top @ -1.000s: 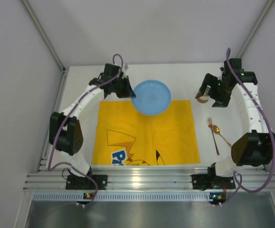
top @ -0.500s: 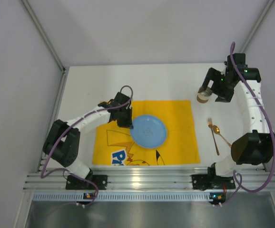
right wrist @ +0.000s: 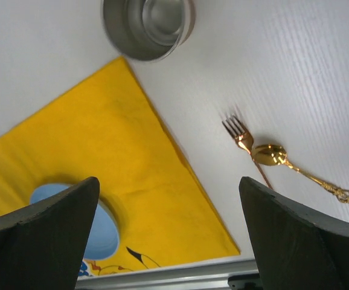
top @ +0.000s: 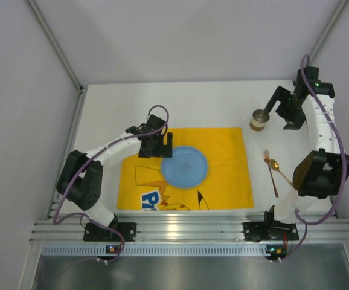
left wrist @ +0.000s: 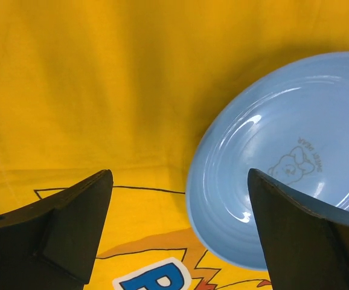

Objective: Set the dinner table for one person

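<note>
A light blue plate (top: 185, 167) lies flat on the yellow cartoon-printed mat (top: 223, 151), near its middle. My left gripper (top: 160, 147) hovers open at the plate's far-left rim. In the left wrist view the plate (left wrist: 295, 157) sits partly between the spread fingers of that gripper (left wrist: 179, 181), untouched. A small metal cup (top: 259, 119) stands on the white dinner table (top: 102, 109) past the mat's far-right corner. My right gripper (top: 286, 112) is open just right of the cup, holding nothing. A copper fork (top: 270, 172) and gold spoon (top: 280, 171) lie right of the mat.
The right wrist view shows the cup (right wrist: 147, 27), fork (right wrist: 244, 145), spoon (right wrist: 271, 154) and mat (right wrist: 102, 151) below the open gripper (right wrist: 168, 181). Grey walls enclose the table on three sides. A metal rail (top: 186, 232) runs along the near edge.
The left gripper carried the plate from the mat's far edge to its middle, then opened and let go. The right gripper drew back rightward from the cup, staying open.
</note>
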Motion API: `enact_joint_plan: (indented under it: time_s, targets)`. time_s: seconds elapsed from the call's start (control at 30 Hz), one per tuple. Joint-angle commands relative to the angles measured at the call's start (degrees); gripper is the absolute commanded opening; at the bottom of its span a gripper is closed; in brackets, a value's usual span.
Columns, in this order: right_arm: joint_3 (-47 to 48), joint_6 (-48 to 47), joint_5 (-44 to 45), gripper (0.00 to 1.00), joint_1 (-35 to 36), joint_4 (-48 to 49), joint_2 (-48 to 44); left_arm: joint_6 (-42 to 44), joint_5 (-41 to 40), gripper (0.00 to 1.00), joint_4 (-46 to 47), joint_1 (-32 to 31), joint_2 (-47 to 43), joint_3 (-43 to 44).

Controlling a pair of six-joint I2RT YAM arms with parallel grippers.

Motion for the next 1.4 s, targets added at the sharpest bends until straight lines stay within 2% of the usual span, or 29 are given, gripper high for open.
enact_joint_plan:
  time_s: [0.0, 0.17, 0.27, 0.4, 0.5, 0.53, 0.6, 0.67, 0.7, 0.73, 0.8, 0.97, 1.0, 1.23, 1.37]
  targets:
    - [4.3, 1.5, 2.24, 1.0, -3.26, 2.06, 4.59, 0.12, -3.55, 0.98, -2.3, 0.07, -3.34, 6.31]
    - [9.75, 1.85, 2.33, 0.99, -3.18, 3.2, 14.86, 1.18, -3.38, 0.98, -5.38, 0.42, -2.81, 13.94]
    - [12.65, 3.25, 2.42, 0.95, -3.0, 3.64, 20.66, 1.27, -3.55, 0.98, -6.18, 0.85, -2.9, 16.59]
    - [17.92, 4.05, 4.87, 0.9, -1.68, 3.55, 26.74, 1.88, -4.52, 0.99, -7.23, 1.38, -3.25, 17.39]
    - [20.65, 4.31, 7.69, 0.82, -0.81, 3.2, 30.26, 1.97, -4.61, 0.98, -7.41, 2.35, -3.95, 16.51]
    - [21.18, 4.4, 9.09, 0.72, -0.37, 3.38, 31.48, 1.88, -4.61, 0.98, -7.49, 2.61, -4.3, 15.9]
    - [22.05, 3.96, 10.32, 0.65, 1.12, 3.46, 32.72, 1.8, -4.34, 0.98, -7.32, 3.14, -4.66, 15.55]
    - [23.72, 3.61, 12.34, 0.36, 2.79, 3.46, 34.21, 1.8, -3.9, 0.99, -7.58, 3.4, -4.75, 15.63]
    - [23.73, 3.52, 12.35, 0.36, 3.24, 3.38, 34.74, 1.8, -3.9, 0.99, -7.67, 3.41, -4.75, 15.63]
    - [24.51, 3.43, 13.05, 0.16, 3.68, 3.29, 35.18, 1.8, -3.64, 0.98, -7.76, 3.49, -4.75, 15.89]
    - [25.31, 3.26, 13.93, 0.0, 4.73, 2.85, 34.92, 1.88, -3.38, 0.99, -8.37, 3.58, -4.66, 16.42]
    - [25.31, 2.91, 14.55, 0.0, 7.72, 2.76, 28.26, 2.15, -3.55, 0.98, -9.78, 3.67, -4.92, 17.57]
    - [24.62, 2.38, 14.9, 0.0, 10.33, 2.67, 26.85, 2.15, -3.81, 0.98, -10.04, 3.58, -5.27, 17.48]
    - [4.07, 4.39, 13.59, 0.0, 18.09, 7.23, 11.13, 1.8, -5.39, 0.98, -11.71, 3.58, -7.03, 16.95]
    - [-5.61, 6.94, 12.09, 0.0, 20.9, 10.58, 7.77, 1.62, -7.41, 0.98, -11.63, 3.58, -9.4, 15.72]
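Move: The cup stands about 10 cm ahead of the right hand, 1 cm left and 16 below. The napkin's far right corner is 7 cm left of the cup, level with it; the fork's middle lies 14 cm back and 2 right of this hand, the spoon's 14 back and 6 right. From the left hand, beside the plate, the cup is roughly 16 cm ahead and 39 right. Right hand sinks 13 cm and forward, pinches the cup's rim, lifts it left and back; left hand rises. ##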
